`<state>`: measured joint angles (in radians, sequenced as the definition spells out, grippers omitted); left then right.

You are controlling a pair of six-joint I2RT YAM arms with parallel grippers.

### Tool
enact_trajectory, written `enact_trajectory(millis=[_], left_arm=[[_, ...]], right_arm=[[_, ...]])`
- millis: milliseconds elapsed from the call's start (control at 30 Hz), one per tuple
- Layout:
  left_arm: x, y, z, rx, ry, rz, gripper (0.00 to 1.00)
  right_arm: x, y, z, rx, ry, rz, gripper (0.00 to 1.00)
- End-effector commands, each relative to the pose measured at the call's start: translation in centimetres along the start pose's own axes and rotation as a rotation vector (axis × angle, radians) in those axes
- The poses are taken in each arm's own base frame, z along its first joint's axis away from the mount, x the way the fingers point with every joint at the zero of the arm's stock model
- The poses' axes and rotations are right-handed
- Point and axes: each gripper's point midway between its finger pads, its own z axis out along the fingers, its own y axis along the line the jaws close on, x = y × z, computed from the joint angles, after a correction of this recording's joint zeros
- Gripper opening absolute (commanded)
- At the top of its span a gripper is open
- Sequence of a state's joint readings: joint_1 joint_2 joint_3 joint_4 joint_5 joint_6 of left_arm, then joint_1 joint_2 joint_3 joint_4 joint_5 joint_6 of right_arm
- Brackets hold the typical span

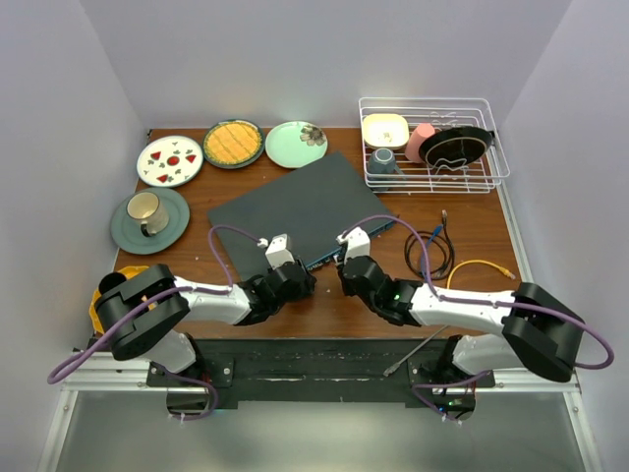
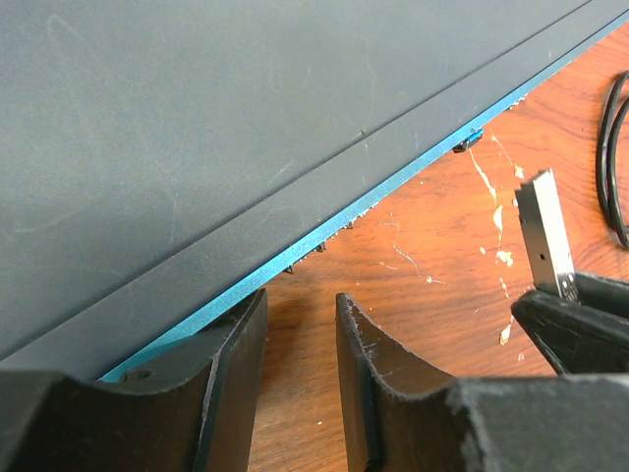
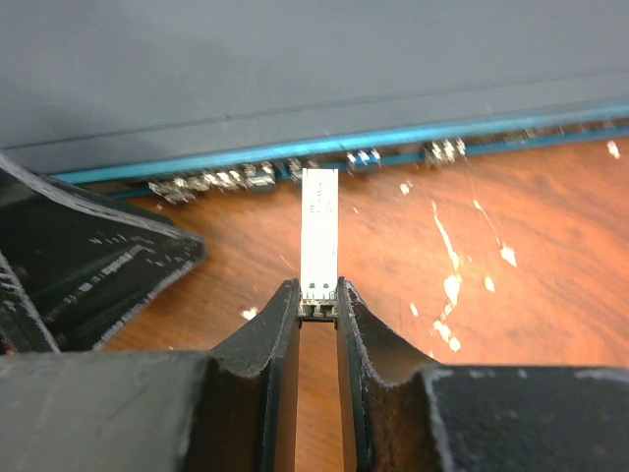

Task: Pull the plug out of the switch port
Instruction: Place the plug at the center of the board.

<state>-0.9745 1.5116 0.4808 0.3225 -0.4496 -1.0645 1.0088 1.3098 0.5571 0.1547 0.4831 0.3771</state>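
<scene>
The switch (image 1: 295,206) is a large flat dark-grey box lying askew mid-table, its thin blue front edge (image 3: 413,138) lined with small sockets. My right gripper (image 3: 317,290) is shut on the near end of a slim silver plug (image 3: 319,231). The plug points at the blue edge, and in the left wrist view the plug (image 2: 545,231) stands clear of the switch (image 2: 246,118), above the wood. My left gripper (image 2: 300,300) is open with only bare table between its fingers. Its left finger (image 2: 236,344) rests by the blue edge. Both grippers (image 1: 298,278) (image 1: 346,272) sit close together at the switch's front.
A coiled black cable (image 1: 432,251) and a yellow cable (image 1: 482,265) lie right of the switch. A white dish rack (image 1: 432,143) with crockery stands back right. Three plates (image 1: 169,160) line the back left, with a cup on a saucer (image 1: 147,218) nearer.
</scene>
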Motion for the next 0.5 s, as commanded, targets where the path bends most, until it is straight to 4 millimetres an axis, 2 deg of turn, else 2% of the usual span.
enact_trajectory(millis=[0,167,200,367,400,433,467], left_arm=[[1.4,6.8,-0.2,-0.226,0.05,0.083,0.4],[1.1,6.4,-0.6,-0.206,0.044,0.082,0.4],[0.9,6.3,-0.7,-0.2,0.043,0.086,0.4],[0.2,5.2,-1.5,-0.142,0.024,0.063,0.4],[0.2,5.2,-1.6,-0.136,0.023,0.054,0.4],[0.1,5.1,-1.6,-0.129,0.022,0.048,0.4],[0.3,4.9,-1.7,-0.11,0.028,0.039,0.4]], right_arm=[[0.3,-2.2,-1.2,0.108,-0.012,0.109,0.0],[-1.0,-5.8,-1.8,0.246,-0.083,0.307,0.0],[-1.4,-7.4,-1.8,0.283,-0.091,0.363,0.0],[-0.8,-10.8,-2.2,0.369,-0.047,0.497,0.0],[0.0,-12.0,-2.5,0.42,-0.022,0.504,0.0],[-0.5,-12.5,-2.9,0.436,-0.045,0.534,0.0],[-0.2,-13.1,-3.2,0.453,-0.049,0.539,0.0]])
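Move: The right hand already holds the plug in front of the switch. The likely place for the plug, bare wood left of the black cable coil, is some 12 cm to its right, 3 cm ahead and 8 cm below. The pale scratches lie 5 cm right and 2 cm back, the switch's right front corner 13 cm right and 8 cm ahead, the coil's middle 20 cm right and 2 cm ahead. From the left hand, that bare patch lies about 19 cm right and 6 cm ahead, slightly lower. With its grip on the plug kept, the right hand draws back barely at first, then swings about 10 cm to the right and finally some 3 cm forward, carrying the plug away from the left hand towards the bare wood short of the black coil, staying up off the table and turning some 30 degrees clockwise with a slight roll that lifts its left side. Late on, the left hand, fingers still part open at the switch's front edge, eases just under 2 cm left and back along that edge. ##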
